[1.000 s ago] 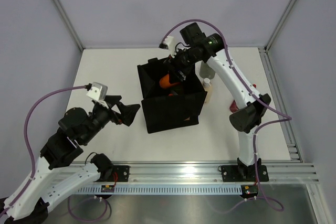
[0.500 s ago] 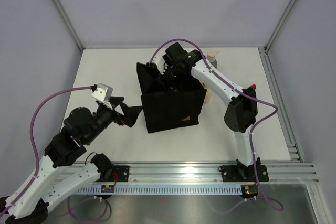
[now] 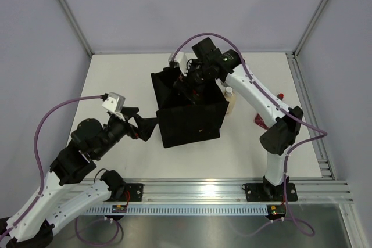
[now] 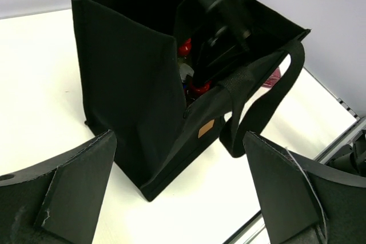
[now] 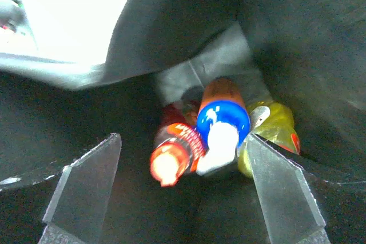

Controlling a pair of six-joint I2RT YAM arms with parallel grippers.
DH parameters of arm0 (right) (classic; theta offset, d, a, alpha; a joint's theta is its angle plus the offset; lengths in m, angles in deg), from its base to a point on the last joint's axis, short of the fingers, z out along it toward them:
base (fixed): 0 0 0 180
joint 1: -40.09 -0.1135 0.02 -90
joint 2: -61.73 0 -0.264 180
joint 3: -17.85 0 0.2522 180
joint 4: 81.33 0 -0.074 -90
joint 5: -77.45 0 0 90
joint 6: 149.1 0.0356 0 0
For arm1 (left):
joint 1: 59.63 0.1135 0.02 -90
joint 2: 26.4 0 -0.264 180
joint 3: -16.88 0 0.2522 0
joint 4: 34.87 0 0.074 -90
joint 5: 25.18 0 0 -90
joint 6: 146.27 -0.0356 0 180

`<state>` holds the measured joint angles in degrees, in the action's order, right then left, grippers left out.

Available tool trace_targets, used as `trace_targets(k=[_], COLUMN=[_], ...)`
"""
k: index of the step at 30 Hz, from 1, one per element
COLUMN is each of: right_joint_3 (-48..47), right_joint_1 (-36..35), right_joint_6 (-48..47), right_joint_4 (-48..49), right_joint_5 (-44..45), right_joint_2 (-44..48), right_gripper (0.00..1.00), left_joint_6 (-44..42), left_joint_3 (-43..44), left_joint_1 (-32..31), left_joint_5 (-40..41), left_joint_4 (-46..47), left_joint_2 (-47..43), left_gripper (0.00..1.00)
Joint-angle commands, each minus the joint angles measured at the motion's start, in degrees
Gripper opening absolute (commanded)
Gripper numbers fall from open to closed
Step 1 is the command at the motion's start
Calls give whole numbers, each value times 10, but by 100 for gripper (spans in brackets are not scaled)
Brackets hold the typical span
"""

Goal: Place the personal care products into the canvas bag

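Observation:
The black canvas bag (image 3: 192,121) stands open in the middle of the table. My right gripper (image 3: 195,87) reaches down into its mouth and is open (image 5: 183,190), holding nothing. Just below its fingers, on the bag's floor, lies the orange blue-capped bottle (image 5: 223,115), between a red-capped bottle (image 5: 173,155) and a yellow bottle (image 5: 274,125). A cream white-capped bottle (image 3: 231,98) stands outside against the bag's right side. My left gripper (image 3: 145,125) hovers open by the bag's near-left corner (image 4: 178,138), apart from the fabric.
A dark red flat item (image 3: 259,121) lies on the table right of the bag, partly behind my right arm. The bag's handle (image 4: 269,92) droops over its near side. The table's metal rail (image 3: 232,190) runs along the near edge.
My right gripper went down into the bag with the orange bottle and opened; the bottle now lies loose on the bag's floor. The left arm edged slightly toward the bag.

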<state>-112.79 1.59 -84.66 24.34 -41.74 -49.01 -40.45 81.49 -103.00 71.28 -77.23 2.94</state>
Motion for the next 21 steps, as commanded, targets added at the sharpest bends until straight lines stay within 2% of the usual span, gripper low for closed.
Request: trace_targets(k=[1,5,7,9,10,11,13,14,17,21], right_joint_3=[-67,-132,-122,-55,-22,41,111,185,317,426], right_joint_1=[7,57,132,190,244,270,330,347,401,411], right_joint_6=[-7,24,65,105,113,116,110,107,97,115], right_joint_4=[-28,-41,-31,17,33,47,83,111,163,209], right_joint_5=[-28,-63,-121,-155,-177,-189,-195,-194,-196,-160], right_joint_2=[89,135,169,203,242,261,320,337,385,351], right_gripper=[100,100,99,100,99,99,99,99,99,99], left_joint_6=[12,16,18,19,20,20,17,14,17,25], left_joint_3=[13,33,47,57,60,63,72,74,79,70], left_joint_1=[1,1,1,1,1,1,1,1,1,2], left_joint_5=[-14,-14,-15,-15,-14,-8,-6,-5,-7,-16], left_joint_4=[27,27,27,28,31,32,34,35,42,52], left_joint_2=[-3,10,23,29,34,42,49,58,69,76], left_gripper=[99,99,99,99,99,99,99,99,99,99])
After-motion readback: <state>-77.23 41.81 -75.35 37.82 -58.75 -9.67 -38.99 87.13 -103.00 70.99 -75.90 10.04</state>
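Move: The beige bottle, probably next, stands about 20 cm to the right of the right hand, 9 cm farther out and 16 cm lower. Behind it the grey pump bottle is roughly 26 cm ahead and 23 cm right; the red bottle lies 8 cm ahead and 40 cm right. The canvas bag surrounds the hand, its middle about 10 cm straight below. From the left hand the beige bottle is some 22 cm ahead, 33 cm right and 25 cm down. Out of the canvas bag, leaving the orange bottle already released inside, the open right hand rises nearly 20 cm and swings over the right rim, about 23 cm rightward in all, then sinks over the table between the beige and red bottles. Its wrist turns some 30 degrees clockwise, bringing the fingers forward-left and flatter. The empty left hand lifts slightly and edges forward-right towards the bag. ##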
